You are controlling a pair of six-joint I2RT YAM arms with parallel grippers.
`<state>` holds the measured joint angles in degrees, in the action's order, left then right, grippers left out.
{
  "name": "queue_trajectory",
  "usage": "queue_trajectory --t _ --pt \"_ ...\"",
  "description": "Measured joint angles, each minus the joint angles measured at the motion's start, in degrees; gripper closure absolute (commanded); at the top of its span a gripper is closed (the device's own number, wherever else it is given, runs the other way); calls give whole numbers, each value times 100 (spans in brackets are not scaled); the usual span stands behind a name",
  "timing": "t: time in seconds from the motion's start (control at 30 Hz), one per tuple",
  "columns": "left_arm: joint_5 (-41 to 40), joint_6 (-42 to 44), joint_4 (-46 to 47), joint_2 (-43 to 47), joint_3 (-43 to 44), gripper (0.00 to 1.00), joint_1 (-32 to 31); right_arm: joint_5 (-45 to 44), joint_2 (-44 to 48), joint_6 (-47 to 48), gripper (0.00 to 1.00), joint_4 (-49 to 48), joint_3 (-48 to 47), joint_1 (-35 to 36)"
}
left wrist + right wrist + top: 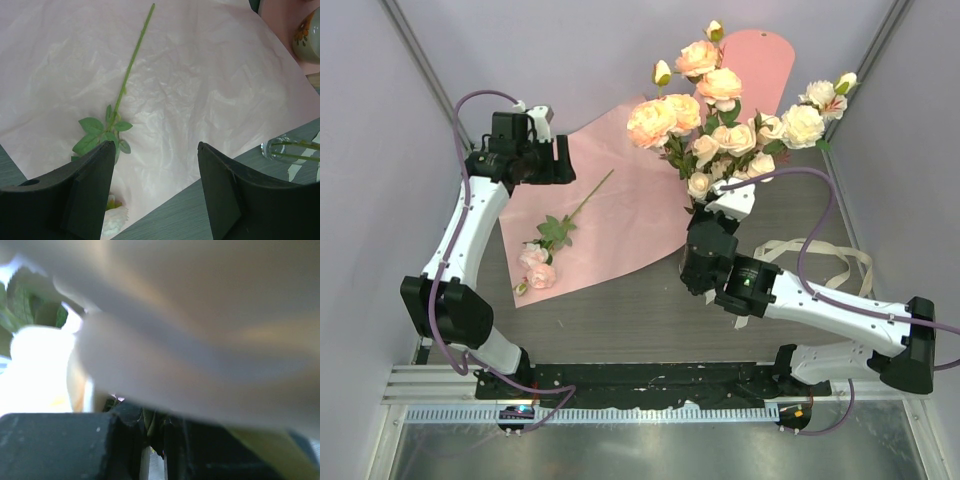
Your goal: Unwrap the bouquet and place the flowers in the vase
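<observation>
The flowers, a bunch of pink, peach and cream roses, stand at the back centre. My right gripper is shut on their green stems, and blurred petals fill most of the right wrist view. The vase, clear glass with green stems showing inside it, appears only at the right edge of the left wrist view. The bunch and the right arm hide it from above. One leafy rose stem lies on the flat pink paper sheet. My left gripper hangs open above that sheet, its jaws empty, near the lone stem.
A cream ribbon lies loose on the grey table at the right. A pink shelf stands at the back. A cream pot with an orange flower print sits at the far right of the left wrist view. Purple walls close in both sides.
</observation>
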<state>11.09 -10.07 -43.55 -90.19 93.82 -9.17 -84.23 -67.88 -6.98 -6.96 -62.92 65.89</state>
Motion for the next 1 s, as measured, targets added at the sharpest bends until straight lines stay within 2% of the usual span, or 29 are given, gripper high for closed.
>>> queue_trajectory --t 0.53,0.87,1.0 --pt "2 0 -2 -9 0 30 -61 -59 -170 -1082 99 529 660 0" --pt "2 2 -22 -9 0 30 -98 -127 -304 -1517 99 514 1078 -79" --pt "0 4 -55 -22 0 30 -118 -170 -302 -1628 95 361 1141 -87"
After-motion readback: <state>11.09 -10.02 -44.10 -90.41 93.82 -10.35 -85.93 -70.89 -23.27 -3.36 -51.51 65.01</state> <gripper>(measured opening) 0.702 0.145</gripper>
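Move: The glass vase, already holding flowers, stands about 4 cm ahead of my right hand and 3 cm to its left, its middle roughly 26 cm below. The pink shelf rises some 22 cm ahead and 7 cm right. The ribbon lies about 4 cm ahead and 25 cm right, down on the table. From my left hand the vase is roughly 10 cm back, 27 cm to the right and 16 cm below. Keeping the flower stems pinched in my right hand, I lower them almost straight down, about 9 cm, so their cut ends run deeper into the vase among the stems already there. The descent is steady and eases off at the end; my wrist barely turns and my fingers stay shut. ##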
